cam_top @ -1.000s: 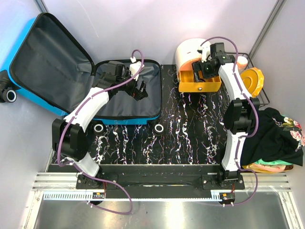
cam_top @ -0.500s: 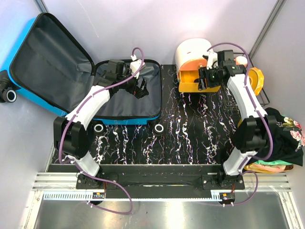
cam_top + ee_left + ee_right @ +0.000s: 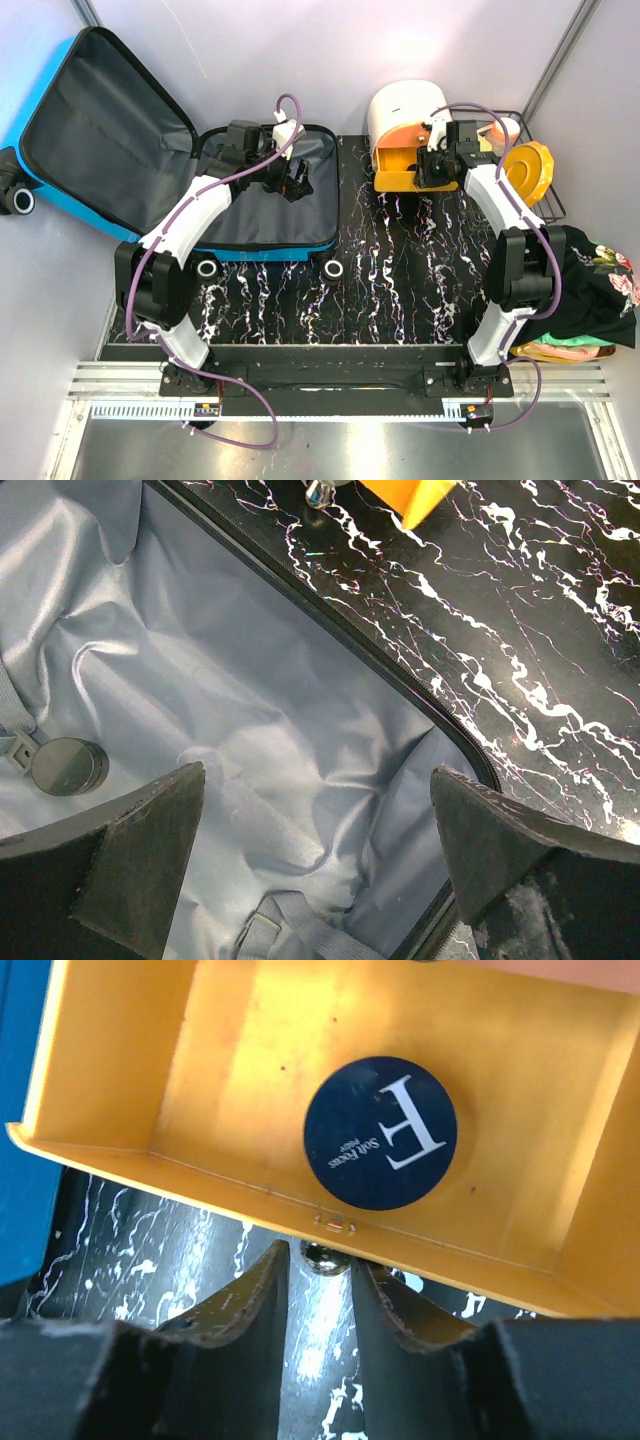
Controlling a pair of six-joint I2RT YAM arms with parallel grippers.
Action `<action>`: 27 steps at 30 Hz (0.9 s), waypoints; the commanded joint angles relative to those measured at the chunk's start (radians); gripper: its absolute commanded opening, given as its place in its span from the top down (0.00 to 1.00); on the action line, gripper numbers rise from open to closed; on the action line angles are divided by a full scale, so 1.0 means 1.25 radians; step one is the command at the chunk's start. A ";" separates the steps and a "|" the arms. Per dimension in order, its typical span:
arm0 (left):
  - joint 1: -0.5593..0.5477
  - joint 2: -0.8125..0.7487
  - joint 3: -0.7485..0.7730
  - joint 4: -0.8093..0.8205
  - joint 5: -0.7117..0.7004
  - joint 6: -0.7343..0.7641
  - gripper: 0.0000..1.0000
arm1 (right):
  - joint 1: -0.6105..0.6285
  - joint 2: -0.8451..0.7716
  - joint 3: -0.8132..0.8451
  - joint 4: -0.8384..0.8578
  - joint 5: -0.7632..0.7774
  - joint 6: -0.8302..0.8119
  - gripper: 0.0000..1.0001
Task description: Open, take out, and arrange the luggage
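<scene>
The luggage (image 3: pixel 100 130) lies open at the left, blue shell outside, lid propped up at the back left. Its grey lining (image 3: pixel 250 710) is almost bare. A small round dark tin (image 3: pixel 65 765) and straps lie on it. My left gripper (image 3: pixel 290 180) (image 3: pixel 318 780) hangs wide open over the lining, holding nothing. My right gripper (image 3: pixel 432 170) (image 3: pixel 318 1255) is at the front of the pulled-out orange drawer (image 3: pixel 250 1070). Its jaws are narrow on either side of the silver knob (image 3: pixel 325 1257), with a small gap at the left finger. A dark blue round tin (image 3: pixel 380 1132) sits in the drawer.
The white round drawer box (image 3: pixel 405 105) stands behind the drawer. A wire rack (image 3: pixel 548 205) with a yellow basin (image 3: pixel 530 170) is at the back right. Dark clothes (image 3: pixel 590 285) are heaped at the right edge. The suitcase wheels (image 3: pixel 333 268) face the marbled black tabletop (image 3: pixel 400 270).
My right gripper has come from above the drawer to its front, and its jaws have narrowed around the knob. The left gripper has shifted only slightly over the lining.
</scene>
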 commanded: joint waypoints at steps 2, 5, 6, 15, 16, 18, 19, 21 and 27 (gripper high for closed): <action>0.006 -0.017 0.037 0.010 -0.005 0.009 0.01 | 0.004 0.050 0.054 0.210 0.052 0.041 0.65; 0.004 -0.016 0.037 -0.001 -0.012 0.011 0.01 | 0.004 0.084 0.064 0.282 0.057 0.044 0.65; 0.004 -0.017 0.039 -0.002 -0.014 0.010 0.01 | 0.002 0.104 0.071 0.295 0.061 0.047 0.65; 0.006 -0.007 0.056 -0.012 -0.015 0.007 0.01 | 0.001 0.119 0.001 0.589 0.060 0.095 0.58; 0.006 -0.007 0.064 -0.015 -0.014 0.005 0.01 | -0.001 0.112 -0.006 0.606 0.053 0.097 0.57; 0.006 -0.002 0.080 -0.027 -0.007 0.007 0.01 | -0.002 0.078 -0.024 0.601 0.033 0.101 0.57; 0.004 -0.002 0.084 -0.030 -0.006 0.008 0.01 | -0.015 0.062 -0.036 0.600 -0.006 0.130 0.57; 0.004 -0.006 0.088 -0.031 0.000 0.009 0.01 | -0.029 0.015 -0.065 0.587 -0.044 0.169 0.52; 0.006 0.000 0.093 -0.030 0.007 0.010 0.01 | -0.065 -0.012 -0.031 0.482 -0.087 0.238 0.36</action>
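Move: The right hand's fingertips are just at the open yellow drawer's front, its middle about 1 cm ahead and 1 cm below, either side of the knob. Inside the drawer, a blue round jar stands some 5 cm ahead and 3 cm below. The cabinet body's middle is about 13 cm ahead and 2 cm left; the green cup is roughly 7 cm ahead, 12 cm right. From the left hand, the drawer front is about 28 cm right and 4 cm ahead, 7 cm below. The right hand pushes the yellow drawer's front about 10 cm forward into the cabinet, then lifts clear, fingers opening. ##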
